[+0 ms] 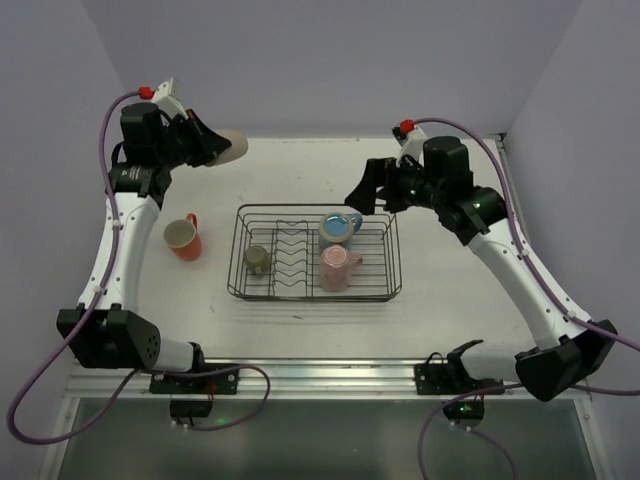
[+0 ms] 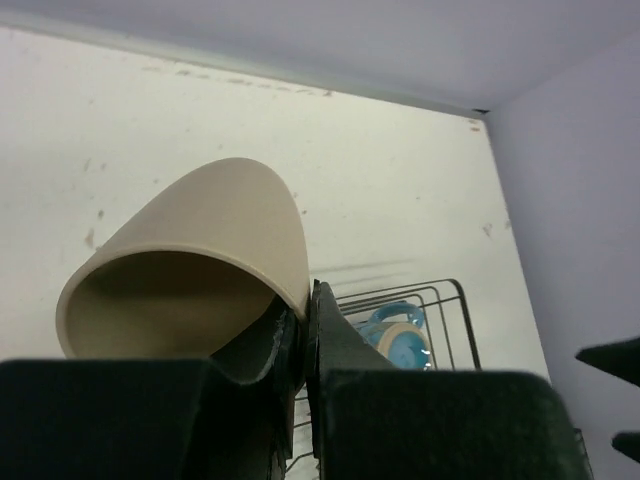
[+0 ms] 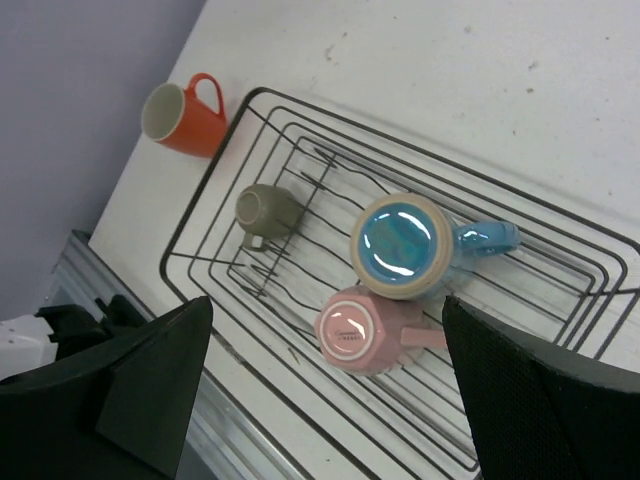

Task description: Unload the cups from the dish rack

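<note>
My left gripper [image 1: 213, 143] is shut on the rim of the beige cup [image 1: 234, 145], holding it in the air over the table's back left. In the left wrist view the beige cup [image 2: 190, 250] lies tilted with its wall pinched between the fingers [image 2: 335, 340]. The orange cup [image 1: 183, 238] stands upright on the table, left of the dish rack [image 1: 310, 206]. Inside the rack are the olive-grey cup [image 3: 268, 210], the light blue cup [image 3: 405, 245] and the pink cup [image 3: 360, 325], all upside down. My right gripper [image 3: 327, 310] hangs open above them, holding nothing.
Upright plate dividers [image 1: 290, 255] stand in the rack's middle, between the olive-grey cup and the other two. Walls close the table at the back and on both sides. A metal rail [image 1: 330, 375] with the arm bases runs along the near edge.
</note>
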Robot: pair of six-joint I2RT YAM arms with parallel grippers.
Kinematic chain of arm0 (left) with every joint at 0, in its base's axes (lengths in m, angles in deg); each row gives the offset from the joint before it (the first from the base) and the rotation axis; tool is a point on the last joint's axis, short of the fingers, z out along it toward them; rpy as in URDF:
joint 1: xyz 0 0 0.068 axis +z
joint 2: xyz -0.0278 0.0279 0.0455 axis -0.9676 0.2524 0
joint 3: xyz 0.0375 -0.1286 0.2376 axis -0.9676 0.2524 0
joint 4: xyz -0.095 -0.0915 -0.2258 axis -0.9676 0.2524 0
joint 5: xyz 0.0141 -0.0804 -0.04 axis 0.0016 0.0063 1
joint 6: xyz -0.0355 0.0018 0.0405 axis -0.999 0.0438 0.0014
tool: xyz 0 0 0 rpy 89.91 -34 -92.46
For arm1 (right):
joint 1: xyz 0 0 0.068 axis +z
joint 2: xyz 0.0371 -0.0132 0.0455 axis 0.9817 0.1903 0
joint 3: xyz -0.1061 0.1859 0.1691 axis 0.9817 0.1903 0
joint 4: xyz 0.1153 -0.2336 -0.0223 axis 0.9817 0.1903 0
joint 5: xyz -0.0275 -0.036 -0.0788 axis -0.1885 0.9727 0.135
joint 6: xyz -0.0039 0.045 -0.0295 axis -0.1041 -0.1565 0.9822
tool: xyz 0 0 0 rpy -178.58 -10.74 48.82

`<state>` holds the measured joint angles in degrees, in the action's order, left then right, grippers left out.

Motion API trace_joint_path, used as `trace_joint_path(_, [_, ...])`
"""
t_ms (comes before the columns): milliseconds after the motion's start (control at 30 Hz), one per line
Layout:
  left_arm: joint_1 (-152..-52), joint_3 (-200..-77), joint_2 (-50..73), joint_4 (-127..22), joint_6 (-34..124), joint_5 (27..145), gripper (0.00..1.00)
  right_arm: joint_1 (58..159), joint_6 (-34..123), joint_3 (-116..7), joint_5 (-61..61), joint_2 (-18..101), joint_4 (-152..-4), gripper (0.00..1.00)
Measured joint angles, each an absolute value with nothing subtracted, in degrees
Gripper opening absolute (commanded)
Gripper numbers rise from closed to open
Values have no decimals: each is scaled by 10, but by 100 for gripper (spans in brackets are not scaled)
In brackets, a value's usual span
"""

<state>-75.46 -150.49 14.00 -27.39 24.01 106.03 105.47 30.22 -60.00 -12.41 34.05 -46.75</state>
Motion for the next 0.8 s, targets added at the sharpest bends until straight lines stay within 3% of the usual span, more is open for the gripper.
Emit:
trace_joint_path(300, [-758,-1536,248,-146,318,928,0,1055,326,-580,-68,337,-418,99])
trace_joint_path(800, [-843,-1508,283,-74,375,773,0,1100,332,-606,12,408,-358,99])
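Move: Below the left hand, which holds the beige cup, the orange cup stands on the table about 15 cm to its left, 3 cm back and 31 cm down; the rack's far left corner is some 5 cm ahead, level sideways, 26 cm down. From the right hand, the blue cup lies about 8 cm ahead, 5 cm left and 25 cm down; the pink cup some 4 cm back, 5 cm left; the green cup level ahead, 26 cm left. Lowering the beige cup, still pinched, the left hand sinks about 18 cm towards the table beside the orange cup, edging left and slightly forward before easing part-way back, while the fingers tip steeply downward. The right hand, empty and wide open, descends some 8 cm towards the blue cup, its fingers tilting further down, touching nothing yet. ##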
